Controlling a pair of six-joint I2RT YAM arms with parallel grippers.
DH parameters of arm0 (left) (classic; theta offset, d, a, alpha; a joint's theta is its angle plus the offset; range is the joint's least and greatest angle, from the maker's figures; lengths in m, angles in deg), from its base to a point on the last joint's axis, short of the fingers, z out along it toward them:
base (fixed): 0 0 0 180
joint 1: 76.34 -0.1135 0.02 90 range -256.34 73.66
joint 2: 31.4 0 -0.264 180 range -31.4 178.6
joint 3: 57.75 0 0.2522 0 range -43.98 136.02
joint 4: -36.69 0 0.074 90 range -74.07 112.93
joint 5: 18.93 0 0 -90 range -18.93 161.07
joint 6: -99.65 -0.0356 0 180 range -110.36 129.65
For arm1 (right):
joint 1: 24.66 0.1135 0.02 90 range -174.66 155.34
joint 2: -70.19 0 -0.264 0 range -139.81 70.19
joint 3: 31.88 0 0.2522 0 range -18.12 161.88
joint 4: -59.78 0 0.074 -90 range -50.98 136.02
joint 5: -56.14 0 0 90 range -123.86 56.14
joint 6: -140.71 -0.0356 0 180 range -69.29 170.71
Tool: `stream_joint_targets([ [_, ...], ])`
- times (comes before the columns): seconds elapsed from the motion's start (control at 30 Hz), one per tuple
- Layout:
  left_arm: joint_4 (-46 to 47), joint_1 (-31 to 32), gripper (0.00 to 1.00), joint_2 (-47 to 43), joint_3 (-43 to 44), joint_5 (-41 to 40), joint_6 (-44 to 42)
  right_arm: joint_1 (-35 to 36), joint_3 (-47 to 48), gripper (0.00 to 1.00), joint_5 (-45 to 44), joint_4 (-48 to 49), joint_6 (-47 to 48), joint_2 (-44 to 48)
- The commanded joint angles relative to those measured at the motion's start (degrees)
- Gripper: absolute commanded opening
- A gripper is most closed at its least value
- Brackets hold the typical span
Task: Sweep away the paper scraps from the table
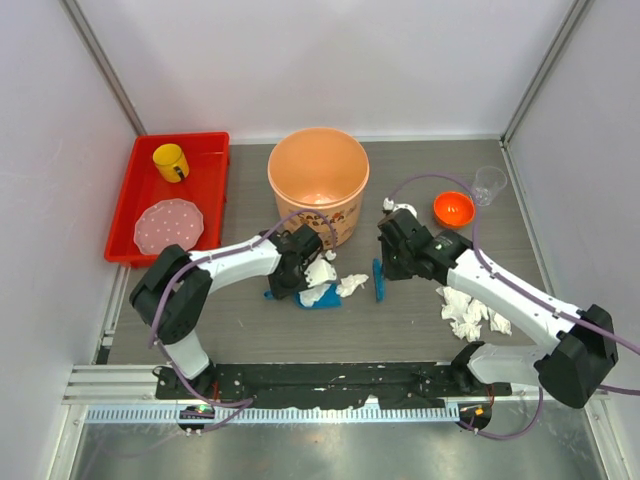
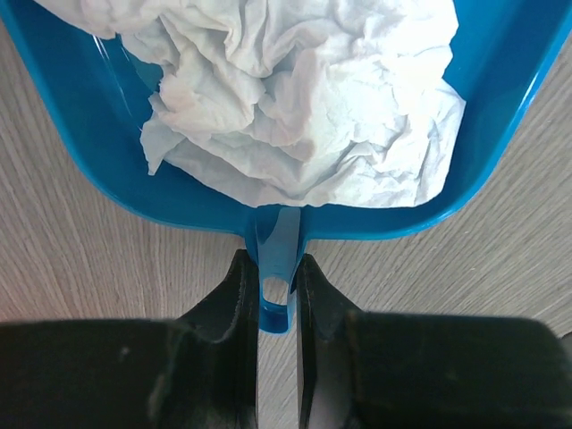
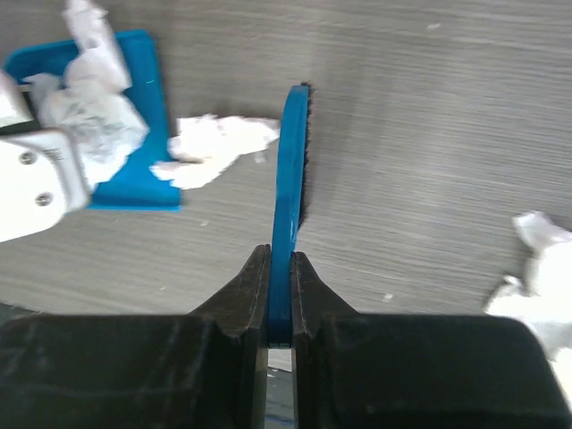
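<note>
My left gripper (image 2: 273, 290) is shut on the handle of a blue dustpan (image 2: 116, 161) that lies on the table (image 1: 420, 320) and holds crumpled white paper scraps (image 2: 295, 98). In the top view the dustpan (image 1: 322, 299) sits in front of the orange bucket (image 1: 318, 180). My right gripper (image 3: 281, 268) is shut on a blue brush (image 3: 290, 170), held on edge with dark bristles to the right; it shows in the top view (image 1: 378, 280) too. One scrap (image 3: 219, 143) lies between brush and dustpan (image 3: 134, 116). A pile of scraps (image 1: 470, 312) lies right, under my right arm.
A red tray (image 1: 140, 180) at the back left holds a yellow cup (image 1: 170, 162) and a pink speckled plate (image 1: 168, 225). A small orange bowl (image 1: 453, 209) and a clear cup (image 1: 489, 184) stand at the back right. White walls surround the table.
</note>
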Motion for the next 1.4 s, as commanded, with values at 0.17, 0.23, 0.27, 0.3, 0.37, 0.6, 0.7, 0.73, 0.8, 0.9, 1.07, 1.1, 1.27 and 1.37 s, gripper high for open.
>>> stream_joint_targets([
  [0.17, -1.0, 1.2, 0.0, -0.5, 2.0, 5.5, 0.3, 8.3, 0.0, 0.01, 14.3, 20.7, -4.3, -2.0],
  [0.23, -0.8, 0.8, 0.0, -1.1, 1.8, 7.3, 0.2, 8.8, 1.1, 0.01, 14.2, 21.3, -4.4, -1.0],
  [0.27, -0.7, 0.8, 0.0, -1.4, 1.8, 7.6, 0.3, 9.0, 1.3, 0.01, 13.4, 20.9, -4.5, -0.4],
  [0.3, -0.4, 0.7, 0.0, -1.6, 1.7, 8.2, 0.2, 9.1, 1.5, 0.01, 12.9, 20.5, -4.5, 0.0],
  [0.37, 0.2, 0.0, 0.0, -2.1, 1.1, 9.1, 0.2, 9.2, 1.7, 0.01, 9.6, 19.3, -4.3, 1.3],
  [0.6, 4.4, -4.3, 0.0, -9.1, -1.8, 12.0, 0.4, 9.2, 8.5, 0.01, -5.4, 3.2, -2.7, 5.8],
  [0.7, 4.7, -4.6, 0.0, -12.6, -4.1, 15.6, -0.9, 9.2, 12.2, 0.01, -11.9, -2.9, -1.4, 8.0],
  [0.73, 4.6, -4.6, 0.0, -13.5, -4.5, 17.3, -1.0, 9.2, 13.1, 0.01, -13.3, -4.1, -1.2, 8.4],
  [0.8, 3.2, -4.6, 0.0, -15.0, -4.8, 19.0, -1.8, 9.2, 15.3, 0.01, -17.6, -7.0, -0.6, 9.8],
  [0.9, 0.4, -4.6, 0.0, -19.3, -4.7, 21.4, -2.6, 9.1, 16.9, 0.01, -20.5, -9.3, 0.1, 11.1],
  [1.07, -6.0, -4.6, 0.0, -26.9, -2.4, 22.9, -2.3, 9.1, 17.4, 0.01, -23.2, -9.9, 0.8, 12.4],
  [1.1, -7.5, -4.6, 0.0, -27.8, -0.5, 23.1, -2.1, 9.0, 17.3, 0.01, -23.6, -10.1, 1.0, 12.6],
  [1.27, -16.0, -4.6, 0.0, -30.8, 7.1, 20.3, 1.5, 8.9, 17.2, 0.01, -23.8, -10.2, 1.5, 11.8],
  [1.37, -20.2, -4.6, 0.0, -31.1, 13.1, 18.3, 4.8, 8.9, 17.0, 0.01, -23.8, -9.9, 1.9, 11.4],
])
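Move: Under the right hand, which holds the brush, the loose paper scrap lies about 8 cm to its left, level with it fore-and-aft, some 13 cm below. Beyond it, the dustpan's tray is about 15 cm left of the hand and 1 cm back; the bucket stands 15 cm left and 16 cm ahead, and the paper pile 17 cm right and 5 cm back. From the left hand, gripping the dustpan handle, the scrap is about 15 cm right and 1 cm ahead. Sweeping left about 9 cm and slightly back, the right hand carries the brush at the loose scrap towards the dustpan, then climbs some 14 cm and swings back right, its fingers tilting farther forward. The left hand keeps its grip, eases slightly back and right, then lifts the dustpan about 16 cm, drifting back, and rolls the tray's open right side up some 30 degrees. ##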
